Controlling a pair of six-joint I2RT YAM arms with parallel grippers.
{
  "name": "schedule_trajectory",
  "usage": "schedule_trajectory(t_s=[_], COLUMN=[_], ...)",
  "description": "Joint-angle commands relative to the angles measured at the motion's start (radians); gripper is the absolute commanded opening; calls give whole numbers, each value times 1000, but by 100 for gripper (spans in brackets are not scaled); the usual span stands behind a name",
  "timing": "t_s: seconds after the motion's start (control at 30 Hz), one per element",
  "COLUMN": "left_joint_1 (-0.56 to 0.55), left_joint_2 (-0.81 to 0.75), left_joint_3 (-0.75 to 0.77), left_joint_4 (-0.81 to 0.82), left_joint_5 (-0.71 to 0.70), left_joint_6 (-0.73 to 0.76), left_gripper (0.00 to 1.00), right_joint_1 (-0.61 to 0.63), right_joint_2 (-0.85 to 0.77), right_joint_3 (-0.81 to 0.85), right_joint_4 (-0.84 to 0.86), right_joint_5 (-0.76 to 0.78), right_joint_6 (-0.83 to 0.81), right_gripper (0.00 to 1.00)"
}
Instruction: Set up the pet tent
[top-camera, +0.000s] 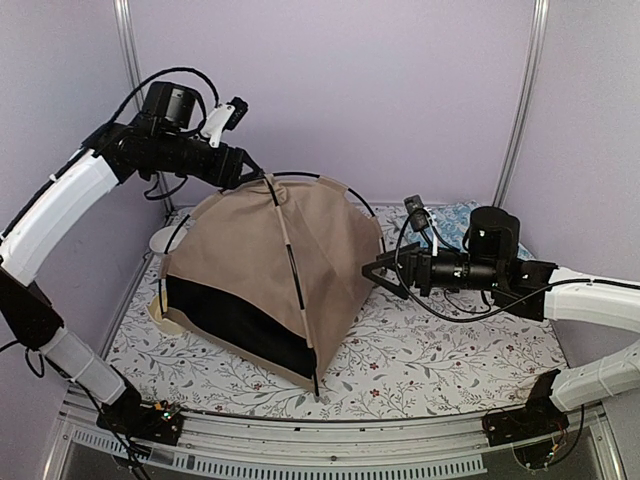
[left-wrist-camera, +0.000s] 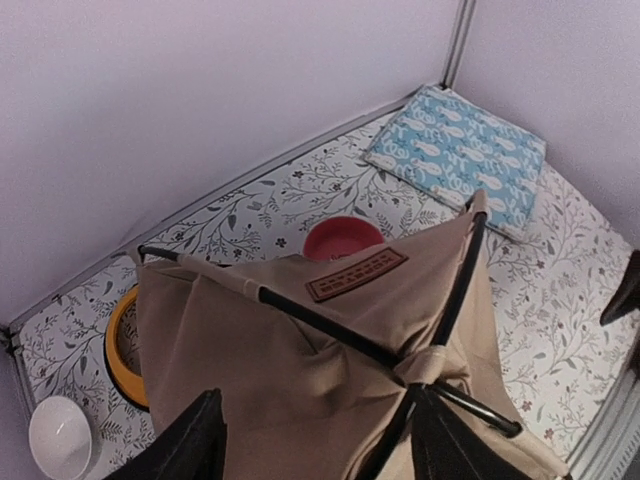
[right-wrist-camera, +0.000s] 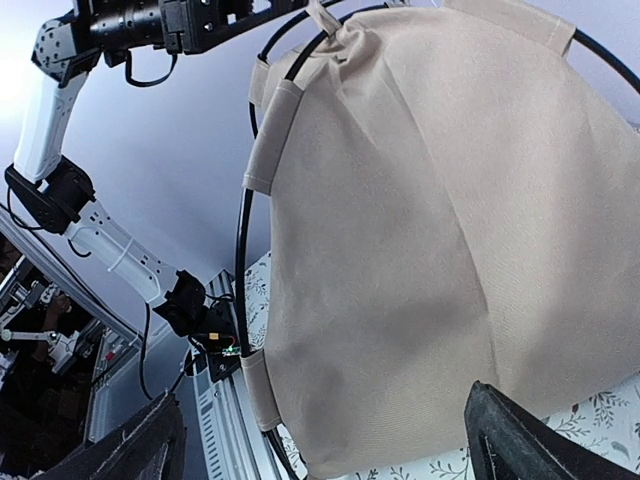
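The pet tent (top-camera: 275, 270) stands as a tan dome on the floral mat, its black poles crossing at the top and its dark opening facing front left. My left gripper (top-camera: 250, 172) hovers open just over the apex. In the left wrist view its fingers (left-wrist-camera: 190, 440) straddle the tan fabric, the right one close to the pole crossing (left-wrist-camera: 432, 362), with the brown label (left-wrist-camera: 355, 274) beyond. My right gripper (top-camera: 376, 270) stands wide open beside the tent's right wall. In the right wrist view the tent fabric (right-wrist-camera: 430, 220) fills the space between its fingertips (right-wrist-camera: 540, 440), with nothing held.
Behind the tent lie a blue patterned cushion (left-wrist-camera: 460, 155), a yellow-rimmed round item, a red bowl (left-wrist-camera: 343, 238), and a white bowl (left-wrist-camera: 58, 436). The floral mat (top-camera: 420, 350) covers the table. Purple walls and metal posts (top-camera: 522, 100) enclose the back.
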Motion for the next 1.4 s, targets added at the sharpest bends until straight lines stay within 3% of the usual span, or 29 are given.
schedule_trajectory(t_s=[0.0,0.17,0.33,0.4,0.53,0.8,0.9,1.03,1.17,1.37], left_joint_1=[8,8,7,4,-15,-112,-127,-159,-230,-295], left_joint_2=[74,161,201,200,183,212,245,293,367,457], left_joint_3=[67,120,165,192,259,460,513,531,558,595], left_joint_4=[-84,-115,-126,-125,-76,56,121,178,234,362], left_joint_5=[205,239,228,221,178,-71,-161,-288,-399,-485], left_joint_6=[104,136,162,165,160,132,48,-172,-292,-323], left_gripper=[63,51,9,0,0,0,0,0,0,0], right_joint_1=[-25,-38,-39,-40,-42,-48,-50,-51,-51,-45], right_joint_2=[-4,37,60,67,69,38,10,-19,-7,67], right_joint_3=[47,83,102,113,156,332,390,446,490,493], right_joint_4=[-24,-24,-15,-18,-50,-201,-239,-271,-299,-310], right_joint_5=[-39,-34,-15,-14,4,152,231,336,324,212], right_joint_6=[-66,-102,-107,-104,-113,-166,-176,-175,-172,-107], right_gripper=[99,99,99,99,99,99,99,99,99,99])
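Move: Just ahead of the open left fingers (2 cm), about 5 cm to their right and 4 cm below, is the tent's top hub, where the poles cross; from the right hand it lies some 16 cm ahead, 20 cm left and 6 cm higher. From the left hand, down at table level, the front pole foot is roughly 30 cm back and 12 cm right, the yellow ring 10 cm ahead and 10 cm left, the red bowl 19 cm ahead and 19 cm right. Dipping right and down about 5 cm each way, the left hand shuts its fingers on the poles at the hub, hoists it some 17 cm, then carries it right and forward while sinking a little, its wrist swinging counter-clockwise in the carry. The right hand, wide open and holding nothing, rises about 16 cm beside the tent and eases forward, turning clockwise and tipping up. ##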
